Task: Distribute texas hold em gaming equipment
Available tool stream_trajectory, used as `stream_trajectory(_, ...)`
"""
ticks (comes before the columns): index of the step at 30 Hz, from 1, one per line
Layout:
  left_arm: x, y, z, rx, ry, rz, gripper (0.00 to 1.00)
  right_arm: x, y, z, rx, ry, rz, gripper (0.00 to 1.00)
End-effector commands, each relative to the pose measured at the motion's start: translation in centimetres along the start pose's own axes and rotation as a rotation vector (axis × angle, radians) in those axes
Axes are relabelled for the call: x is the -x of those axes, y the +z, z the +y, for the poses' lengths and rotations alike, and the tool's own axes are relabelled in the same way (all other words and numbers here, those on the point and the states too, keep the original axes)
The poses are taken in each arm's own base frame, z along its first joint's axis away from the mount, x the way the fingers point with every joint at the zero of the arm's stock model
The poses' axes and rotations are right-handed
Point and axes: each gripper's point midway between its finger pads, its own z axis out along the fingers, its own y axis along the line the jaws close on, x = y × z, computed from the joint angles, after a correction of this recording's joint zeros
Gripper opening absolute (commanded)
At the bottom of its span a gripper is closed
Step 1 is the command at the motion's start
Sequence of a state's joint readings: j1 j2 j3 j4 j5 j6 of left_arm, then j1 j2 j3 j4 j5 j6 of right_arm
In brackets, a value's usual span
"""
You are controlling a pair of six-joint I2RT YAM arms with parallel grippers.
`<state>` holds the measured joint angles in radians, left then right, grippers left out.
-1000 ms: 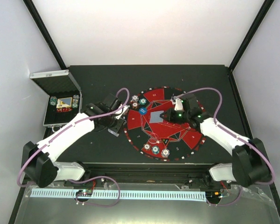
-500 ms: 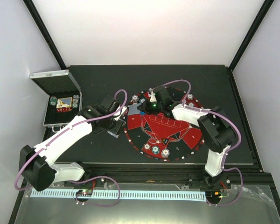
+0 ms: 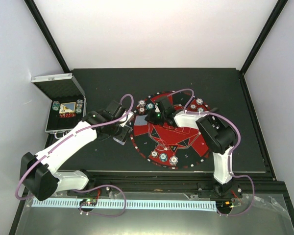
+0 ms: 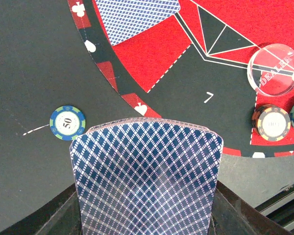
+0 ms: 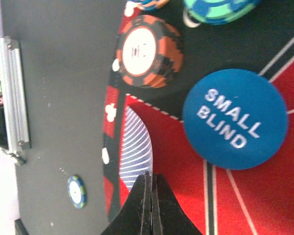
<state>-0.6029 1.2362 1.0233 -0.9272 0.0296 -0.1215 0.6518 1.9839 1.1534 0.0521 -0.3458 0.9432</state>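
My left gripper (image 3: pixel 121 129) hovers just off the mat's left rim, shut on a deck of blue-backed playing cards (image 4: pixel 146 171) that hides its fingertips. My right gripper (image 5: pixel 151 177) reaches across to the left part of the red-and-black mat (image 3: pixel 186 142). It is shut on one end of a single card (image 5: pixel 134 147), which bends along the mat's rim. That card (image 4: pixel 137 19) shows at the top of the left wrist view. A blue SMALL BLIND disc (image 5: pixel 235 119) and an orange-black chip stack (image 5: pixel 147 51) lie just beyond.
A loose "50" chip (image 4: pixel 67 123) lies on the black table left of the mat. A clear dealer button (image 4: pixel 275 69) and chip stacks (image 3: pixel 163 157) sit at the mat's near rim, more stacks (image 3: pixel 197 104) at its far rim. The open silver case (image 3: pixel 63 105) stands far left.
The right arm has swung left from the mat's centre to its left part. The card that lay in the centre has gone with it. The left arm has barely moved.
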Motion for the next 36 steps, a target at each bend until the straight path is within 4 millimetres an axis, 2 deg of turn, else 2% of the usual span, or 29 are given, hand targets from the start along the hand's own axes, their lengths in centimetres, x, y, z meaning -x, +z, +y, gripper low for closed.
stream_trajectory(1, 0.4, -0.5, -0.1, -0.012, -0.008, -0.031, 0.57, 0.3, 0.8, -1.9, -0.095, 0.011, -0.041, 0.01)
stream_trajectory(5, 0.4, -0.5, 0.0, -0.011, -0.008, -0.028, 0.56, 0.3, 1.0, -3.2, -0.15, 0.015, -0.055, 0.01)
stream_trajectory(10, 0.3, -0.4, 0.0, -0.01, -0.007, -0.024, 0.56, 0.2, 0.9, -3.8, -0.183, 0.011, -0.057, 0.01)
stream_trajectory(17, 0.2, -0.1, 0.0, -0.011, -0.003, -0.015, 0.56, 0.3, 0.2, -3.6, -0.201, -0.003, -0.059, 0.27)
stream_trajectory(22, 0.4, -0.2, -0.5, -0.04, -0.002, -0.026, 0.56, 0.6, -0.9, -3.4, -0.226, -0.022, -0.079, 0.38)
stream_trajectory(27, 0.3, -0.1, -0.5, -0.04, 0.005, -0.016, 0.56, 1.2, -3.5, -3.6, -0.293, -0.058, -0.126, 0.52)
stream_trajectory(30, 0.4, -0.1, -1.1, -0.067, 0.031, -0.024, 0.56, 1.6, -6.1, -3.8, -0.333, -0.103, -0.182, 0.66)
stream_trajectory(33, 0.4, -0.2, -1.8, -0.097, 0.061, -0.026, 0.56, 1.6, -9.0, -2.8, -0.303, -0.176, -0.221, 0.73)
stream_trajectory(36, 0.1, 0.0, -3.2, -0.133, 0.102, -0.016, 0.56, 0.8, -11.8, -2.3, -0.244, -0.241, -0.211, 0.78)
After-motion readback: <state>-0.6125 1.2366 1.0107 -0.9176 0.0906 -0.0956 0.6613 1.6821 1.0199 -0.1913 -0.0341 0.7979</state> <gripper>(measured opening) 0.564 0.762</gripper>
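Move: The right hand already holds a card; its spot on the mat's red sector is centred about 2 cm left, 1 cm back and 4 cm below. From this hand the small blind button is some 2 cm ahead and 2 cm right, the orange chip stack about 4 cm ahead and 3 cm left, the green chip stack 6 cm ahead and 1 cm right. From the deck-holding left hand, the spot is roughly 6 cm ahead, 9 cm right and 12 cm down. The right hand lowers its card about 3 cm onto the mat, opens wide, then rises rightward some 9 cm. ##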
